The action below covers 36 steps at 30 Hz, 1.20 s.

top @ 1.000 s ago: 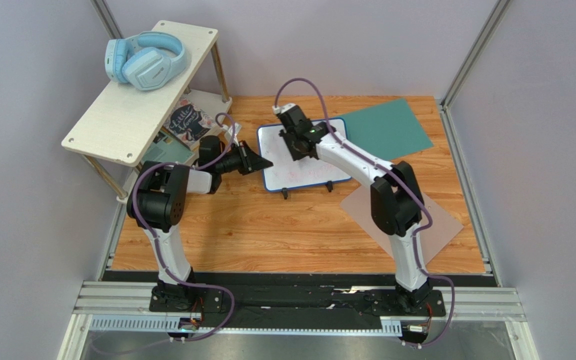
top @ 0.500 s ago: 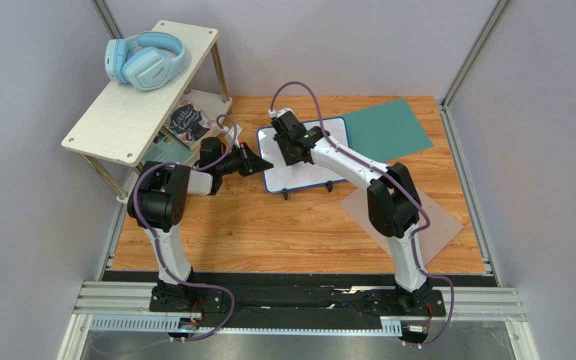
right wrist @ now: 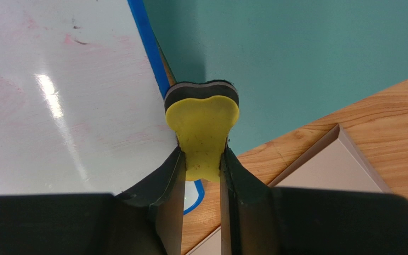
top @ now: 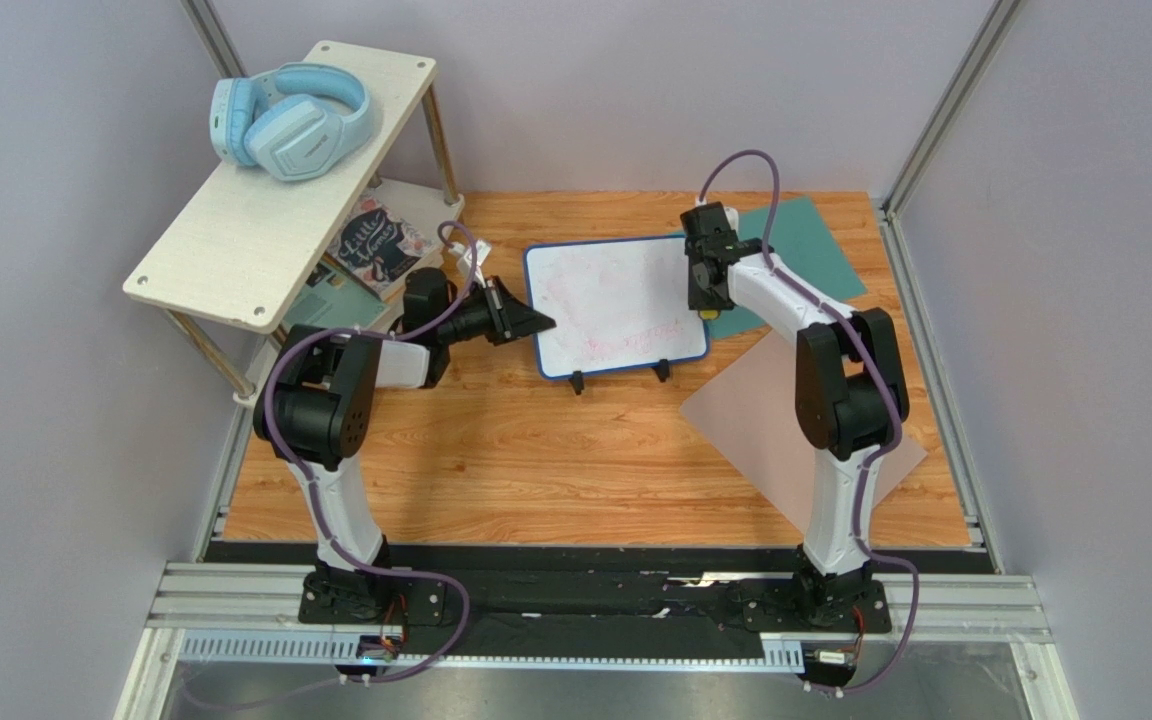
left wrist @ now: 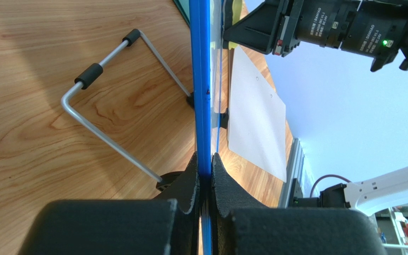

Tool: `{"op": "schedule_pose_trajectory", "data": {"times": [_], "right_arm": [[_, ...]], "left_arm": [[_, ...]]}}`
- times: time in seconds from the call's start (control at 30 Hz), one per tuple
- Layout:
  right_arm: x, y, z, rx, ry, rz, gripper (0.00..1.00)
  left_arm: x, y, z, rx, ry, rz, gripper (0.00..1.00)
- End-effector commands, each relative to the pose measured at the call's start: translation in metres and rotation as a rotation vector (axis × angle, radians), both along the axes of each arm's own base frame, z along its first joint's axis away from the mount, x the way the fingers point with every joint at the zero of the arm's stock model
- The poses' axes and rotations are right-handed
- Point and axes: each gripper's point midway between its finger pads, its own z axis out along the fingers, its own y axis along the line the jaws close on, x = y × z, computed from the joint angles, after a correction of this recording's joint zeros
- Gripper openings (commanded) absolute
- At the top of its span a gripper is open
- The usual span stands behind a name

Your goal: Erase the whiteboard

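Observation:
The whiteboard, glossy white in a blue frame, stands tilted on a wire stand at mid table, with faint pink smears on it. My left gripper is shut on the board's left frame edge, the pads pinching the blue strip. My right gripper is at the board's right edge, shut on a yellow eraser with a dark felt face. In the right wrist view the eraser sits just off the blue rim, over the teal sheet.
A white shelf with blue headphones stands at the back left, with books under it. The teal sheet lies behind the board's right side. A grey-brown sheet lies at the front right.
My right gripper has swept with the eraser from the board's upper left across to its right edge. The board has turned slightly. The left gripper keeps its hold.

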Motion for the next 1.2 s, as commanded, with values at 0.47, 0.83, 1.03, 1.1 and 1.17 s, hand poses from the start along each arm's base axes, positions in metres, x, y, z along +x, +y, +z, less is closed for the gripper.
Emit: {"op": "schedule_pose_trajectory", "data": {"times": [0.47,0.83,1.03,1.1,1.17], "right_arm": [[0.000,0.104,0.004,0.104,-0.040,0.271,0.00],[0.028,0.157,0.050,0.166,-0.135,0.423,0.00],[0.013,0.196,0.053,0.171,-0.126,0.536,0.00],[0.002,0.216,0.049,0.140,-0.111,0.579,0.00],[-0.011,0.239,0.049,0.103,-0.111,0.634,0.00]], "left_arm": [[0.005,0.016,-0.041,0.107,0.027,0.050,0.00],[0.005,0.015,-0.041,0.103,0.026,0.043,0.00],[0.005,0.015,-0.041,0.103,0.026,0.042,0.00],[0.005,0.015,-0.041,0.103,0.026,0.042,0.00],[0.005,0.014,-0.041,0.102,0.026,0.039,0.00]]}}
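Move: The held eraser is at the right edge of the whiteboard, low down; the middle of the whiteboard lies about 15 cm to the right hand's left, 1 cm ahead and some 2 cm higher. The green sheet is centred roughly 9 cm to the right hand's right, 9 cm ahead and 10 cm below. From the left hand, which grips the whiteboard's left edge, the whiteboard's middle lies about 11 cm to the right, 3 cm ahead and 1 cm up. Sweeping the still-pinched eraser from the whiteboard's right edge to its upper middle, the right hand first eases back and slightly left, then goes left and up the slanting face, about 15 cm left and 6 cm up in all, turning some 25 degrees counter-clockwise. The left hand keeps its grip on the left edge, yielding about a centimetre left and down. ##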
